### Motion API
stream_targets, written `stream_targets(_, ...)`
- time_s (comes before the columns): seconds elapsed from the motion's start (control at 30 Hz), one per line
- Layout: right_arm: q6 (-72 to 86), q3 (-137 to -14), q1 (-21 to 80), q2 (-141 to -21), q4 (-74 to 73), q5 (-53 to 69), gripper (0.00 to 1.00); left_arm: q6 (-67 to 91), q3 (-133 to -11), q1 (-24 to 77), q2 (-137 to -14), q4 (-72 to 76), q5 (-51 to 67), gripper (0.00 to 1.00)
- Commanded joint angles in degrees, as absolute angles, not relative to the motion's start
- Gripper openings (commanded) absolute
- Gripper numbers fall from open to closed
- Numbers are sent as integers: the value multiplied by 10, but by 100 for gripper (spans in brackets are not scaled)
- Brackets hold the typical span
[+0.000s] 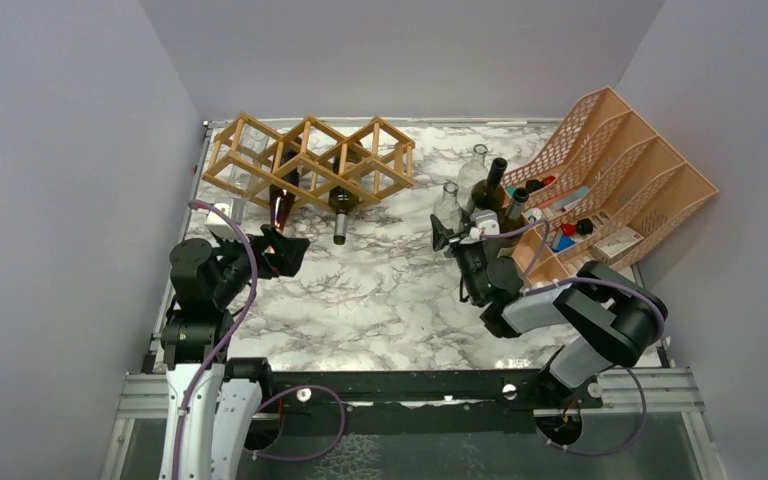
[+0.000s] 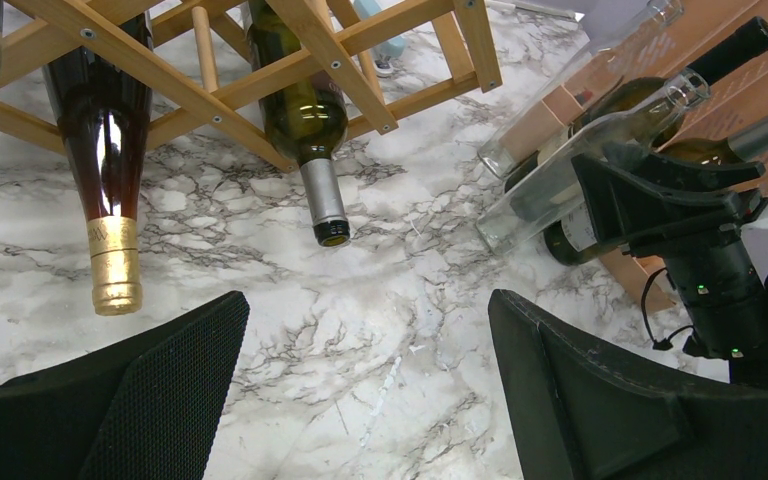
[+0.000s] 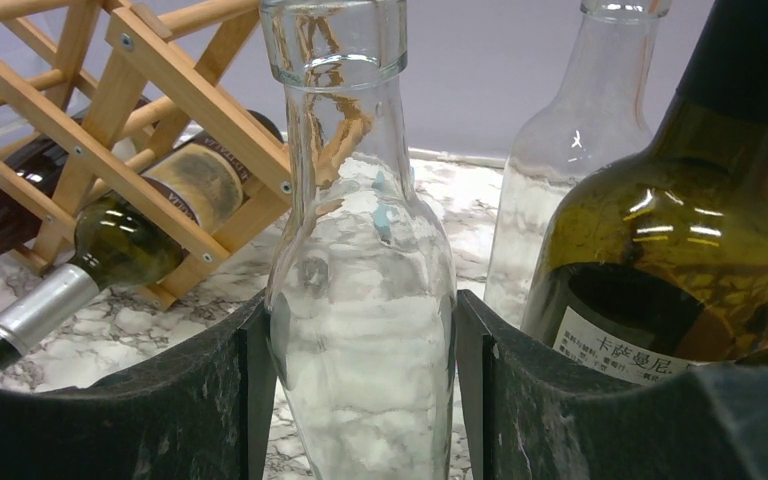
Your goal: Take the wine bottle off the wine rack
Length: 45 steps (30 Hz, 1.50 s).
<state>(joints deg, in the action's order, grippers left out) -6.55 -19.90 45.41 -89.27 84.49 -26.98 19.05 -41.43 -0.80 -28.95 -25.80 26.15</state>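
The tan wooden wine rack point(image 1: 310, 160) stands at the back left. Two wine bottles lie in it, necks toward me: a dark red one with gold foil point(image 2: 105, 150) and a green one with a silver cap point(image 2: 310, 120). My left gripper point(image 1: 285, 250) hovers just in front of the gold-foil neck, open, with only bare marble between its fingers point(image 2: 160, 400). My right gripper point(image 3: 360, 320) is on the right side, shut on an upright clear glass bottle point(image 3: 360, 300), both pads pressed against its body.
Beside the held bottle stand another clear bottle point(image 1: 473, 170) and dark green wine bottles point(image 1: 492, 188). A peach mesh file organizer point(image 1: 620, 170) fills the back right. A clear bottle point(image 1: 245, 150) lies in the rack's left cell. Grey walls close the table's sides.
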Motion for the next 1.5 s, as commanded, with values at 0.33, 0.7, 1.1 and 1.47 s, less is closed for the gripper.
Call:
stream_targets(0.33,-68,-203,455,-920,939,-309,43,186,-407,-12,-289,-242,275,96)
stream_targets(0.7,-21,-190,455,-838,810,-302,73,186,-407,-13,-291,-241,274,96)
stream_targets(1.1,93,-222,455,-713,483,-286,92,186,-406,-14,-295,-241,277,96)
stream_targets(1.47,183,-257,455,-590,180,-237,100,189,-406,-26,-315,-241,274,96)
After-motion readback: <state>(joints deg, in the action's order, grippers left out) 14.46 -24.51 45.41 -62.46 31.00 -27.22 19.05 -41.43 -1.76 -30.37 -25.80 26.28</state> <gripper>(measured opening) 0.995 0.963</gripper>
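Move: The right fingers still hold the clear bottle upright, its middle about 3 cm below the hand point; the table spot for it is straight underneath, roughly 17 cm down. From that hand, the dark wine bottle stands about 4 cm ahead and 8 cm right, the back clear bottle 8 cm ahead and 4 cm right, and the green wine bottle about level and 12 cm right. From the idle left hand, the held clear bottle is some 9 cm ahead and 33 cm right. The right hand lowers the clear bottle about 1 cm, easing a touch forward, to set it on the table just left of and nearer than the dark wine bottle, and pauses there with its grip kept. Then the fingers spread from part-open to fully open and let go of the bottle; the hand bobs up a couple of centimetres and sinks again while it draws back, ending about 4 cm back from where it paused and slightly right, with the fingertips tipped down some 20 degrees. ##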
